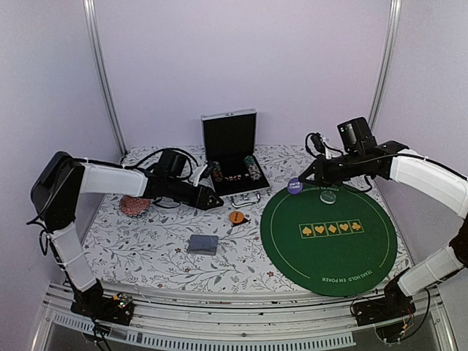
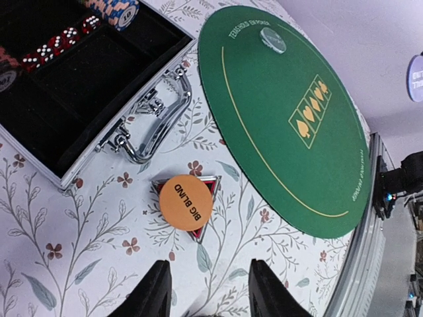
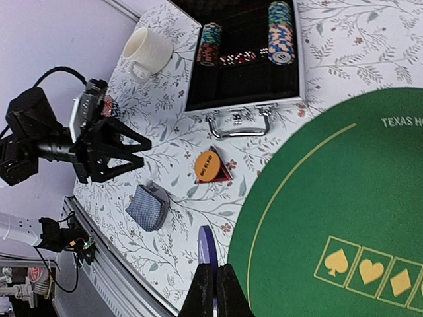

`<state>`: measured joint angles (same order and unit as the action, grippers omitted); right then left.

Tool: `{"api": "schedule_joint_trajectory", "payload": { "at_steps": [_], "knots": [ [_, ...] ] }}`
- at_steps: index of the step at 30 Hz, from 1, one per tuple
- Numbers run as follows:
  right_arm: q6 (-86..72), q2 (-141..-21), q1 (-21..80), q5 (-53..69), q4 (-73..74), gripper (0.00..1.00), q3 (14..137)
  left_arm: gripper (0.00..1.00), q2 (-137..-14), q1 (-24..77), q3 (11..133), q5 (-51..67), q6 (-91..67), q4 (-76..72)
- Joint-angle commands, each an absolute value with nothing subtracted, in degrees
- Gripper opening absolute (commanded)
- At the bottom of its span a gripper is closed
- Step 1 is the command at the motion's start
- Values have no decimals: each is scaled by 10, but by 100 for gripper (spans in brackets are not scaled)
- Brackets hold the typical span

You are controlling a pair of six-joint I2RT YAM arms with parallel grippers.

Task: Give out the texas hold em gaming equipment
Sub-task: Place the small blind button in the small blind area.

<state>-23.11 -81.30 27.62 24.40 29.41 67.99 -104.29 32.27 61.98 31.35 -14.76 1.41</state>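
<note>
An orange "BIG BLIND" disc [image 2: 186, 202] lies on a dark triangular marker [image 2: 206, 226] on the floral cloth, in front of the case. My left gripper [image 2: 211, 290] hovers just short of it, open and holding nothing. My right gripper [image 3: 217, 274] is shut on a purple button disc [image 3: 207, 247], held on edge above the green mat's [image 3: 344, 198] left rim. The same purple button disc [image 1: 295, 186] shows at the far left of the mat. A blue-grey deck of cards [image 1: 202, 244] lies on the cloth. Striped chip stacks [image 3: 280, 33] and dice [image 3: 241, 57] sit in the case.
The open metal case [image 1: 232, 157] stands at the back centre with its handle [image 2: 162, 119] toward me. A pale disc [image 1: 329, 196] rests on the round green mat [image 1: 329, 234]. A cream mug [image 3: 147, 51] stands left of the case. Reddish chips [image 1: 135, 205] lie under my left arm.
</note>
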Motion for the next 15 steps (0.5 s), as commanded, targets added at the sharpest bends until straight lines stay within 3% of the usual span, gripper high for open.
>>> {"api": "schedule_joint_trajectory", "payload": {
  "at_steps": [1, 8, 15],
  "knots": [
    [-237, -729, 275, 173, 371, 2, 651, 41, -999, 339, 606, 301, -132, 37],
    [-243, -657, 275, 147, 421, 2, 602, 41, -973, 358, 598, 283, -131, 58],
    [-270, -614, 275, 204, 344, 2, 503, 42, -955, 387, 587, 264, -137, 74]
  ]
}}
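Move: The right hand, already pinching the small blind button high above the green mat's left part, is bound for an unmarked spot on the mat's near side, roughly 10 cm back, 7 cm right and 21 cm below. On the mat, the spade square lies about 1 cm ahead and 4 cm right of the hand, and the clear disc some 12 cm ahead and 10 cm right. From the empty left hand that spot is about 27 cm right, 13 cm back and 9 cm lower. Back and to the right in one sweep of about 9 cm, the right hand carries the small blind button over the mat, rising a little, then starting down to end some 2 cm lower; its fingers stay shut on the button's edge. The left hand, part-open and empty, backs off about 4 cm from the big blind button and rises some 2 cm. ##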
